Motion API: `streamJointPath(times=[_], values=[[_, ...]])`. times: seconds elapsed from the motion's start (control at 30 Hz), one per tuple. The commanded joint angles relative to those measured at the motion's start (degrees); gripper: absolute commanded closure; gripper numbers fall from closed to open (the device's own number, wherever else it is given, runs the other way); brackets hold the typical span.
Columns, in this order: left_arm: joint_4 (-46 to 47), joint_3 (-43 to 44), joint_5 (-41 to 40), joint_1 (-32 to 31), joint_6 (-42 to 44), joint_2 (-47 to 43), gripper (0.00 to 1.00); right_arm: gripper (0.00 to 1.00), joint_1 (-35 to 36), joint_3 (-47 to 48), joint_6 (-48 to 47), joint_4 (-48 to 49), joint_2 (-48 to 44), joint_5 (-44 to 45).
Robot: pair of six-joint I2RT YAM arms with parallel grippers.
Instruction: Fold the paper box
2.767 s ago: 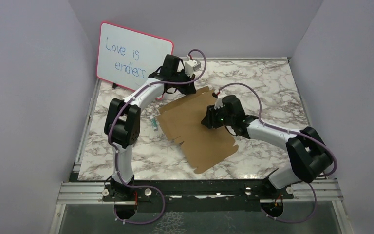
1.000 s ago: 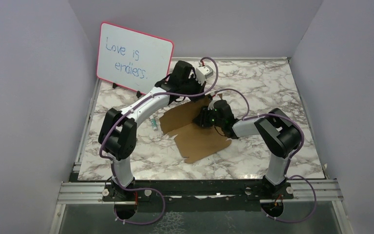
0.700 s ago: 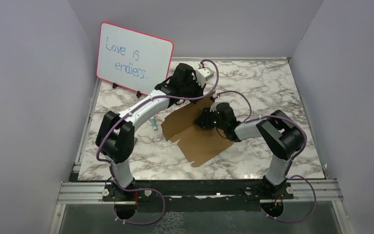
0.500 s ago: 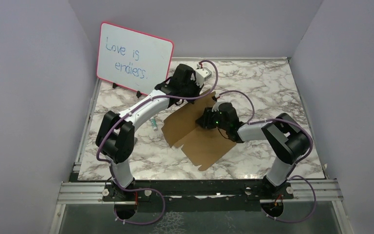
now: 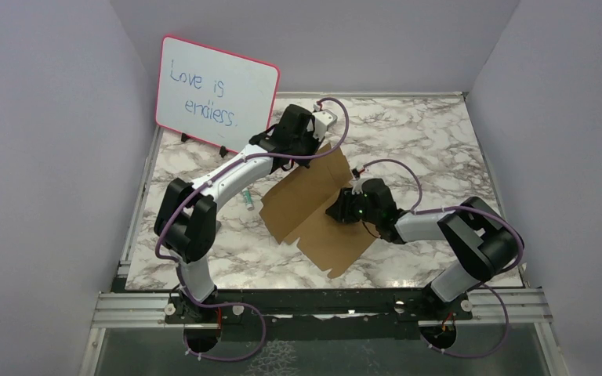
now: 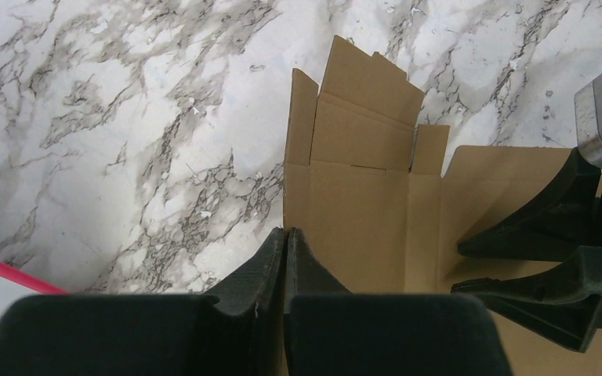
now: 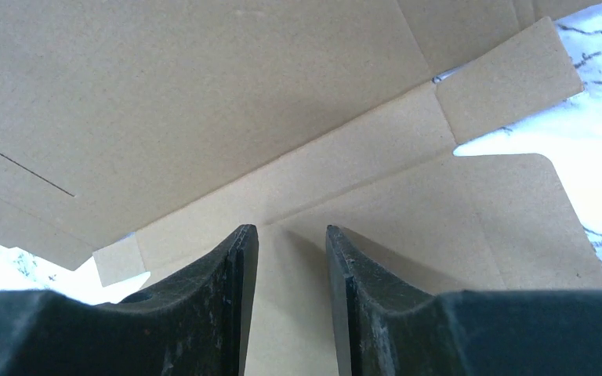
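Note:
The paper box (image 5: 313, 215) is a brown die-cut cardboard sheet on the marble table, bent along a crease, its far half tilted up. My left gripper (image 5: 313, 149) is shut on the sheet's far edge. In the left wrist view its fingertips (image 6: 285, 231) pinch the left edge of the paper box (image 6: 360, 204), notched flaps pointing away. My right gripper (image 5: 335, 211) is open, low over the sheet's middle. In the right wrist view its tips (image 7: 290, 229) straddle a crease of the paper box (image 7: 204, 102) with only flat cardboard between them.
A pink-framed whiteboard (image 5: 215, 94) with handwriting leans at the back left. A small green and white tube (image 5: 248, 200) lies on the marble just left of the sheet. The right gripper's fingers (image 6: 533, 258) show at the right of the left wrist view. Grey walls close in three sides.
The right gripper moved down toward the sheet, its elbow swinging right and its jaws a touch wider. The fold opened out flatter. The left gripper held the far edge.

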Motion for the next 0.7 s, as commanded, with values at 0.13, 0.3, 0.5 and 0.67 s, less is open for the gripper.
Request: streamJointPath(times=[0.13, 0.3, 0.5, 0.67], values=[[-0.1, 1.3, 2.1, -0.2, -3.8, -3.5, 1.00, 0.57, -0.3, -3.7, 2.7, 2.0, 1.3, 0.4], [-0.2, 0.9, 5.6, -0.4, -5.7, -5.8, 1.00, 0.57, -0.3, -3.4, 3.8, 5.6, 4.5, 0.3], [-0.2, 0.4, 6.9, -1.5, -6.6, -7.7, 1.00, 0.57, -0.2, -0.9, 3.6, 7.4, 7.3, 2.1], [-0.3, 1.1, 7.1, -2.2, -7.2, -9.5, 1.00, 0.57, -0.2, 1.4, 3.7, 8.8, 9.8, 3.3]])
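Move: The left hand already pinches the top edge of the raised cardboard panel; the crease it folds about lies about 10 cm back, 4 cm to the right and 14 cm below. From the right hand, that crease is right at the fingertips, some 1 cm ahead and 1 cm left, 1 cm below; the flat base panel's middle is roughly 7 cm back and 1 cm right, also about 1 cm below. The small green tube lies around 7 cm back, 15 cm left and 15 cm below the left hand. Up and back, drifting right, the left hand draws the pinched panel edge about 5 cm over towards standing above the crease, rolling some 10 degrees with its fingers kept shut. The right hand, half open, keeps its fingertips down on the cardboard beside the crease, eases slightly back, then slides level forward and left about 2 cm, pushing the sheet along. ##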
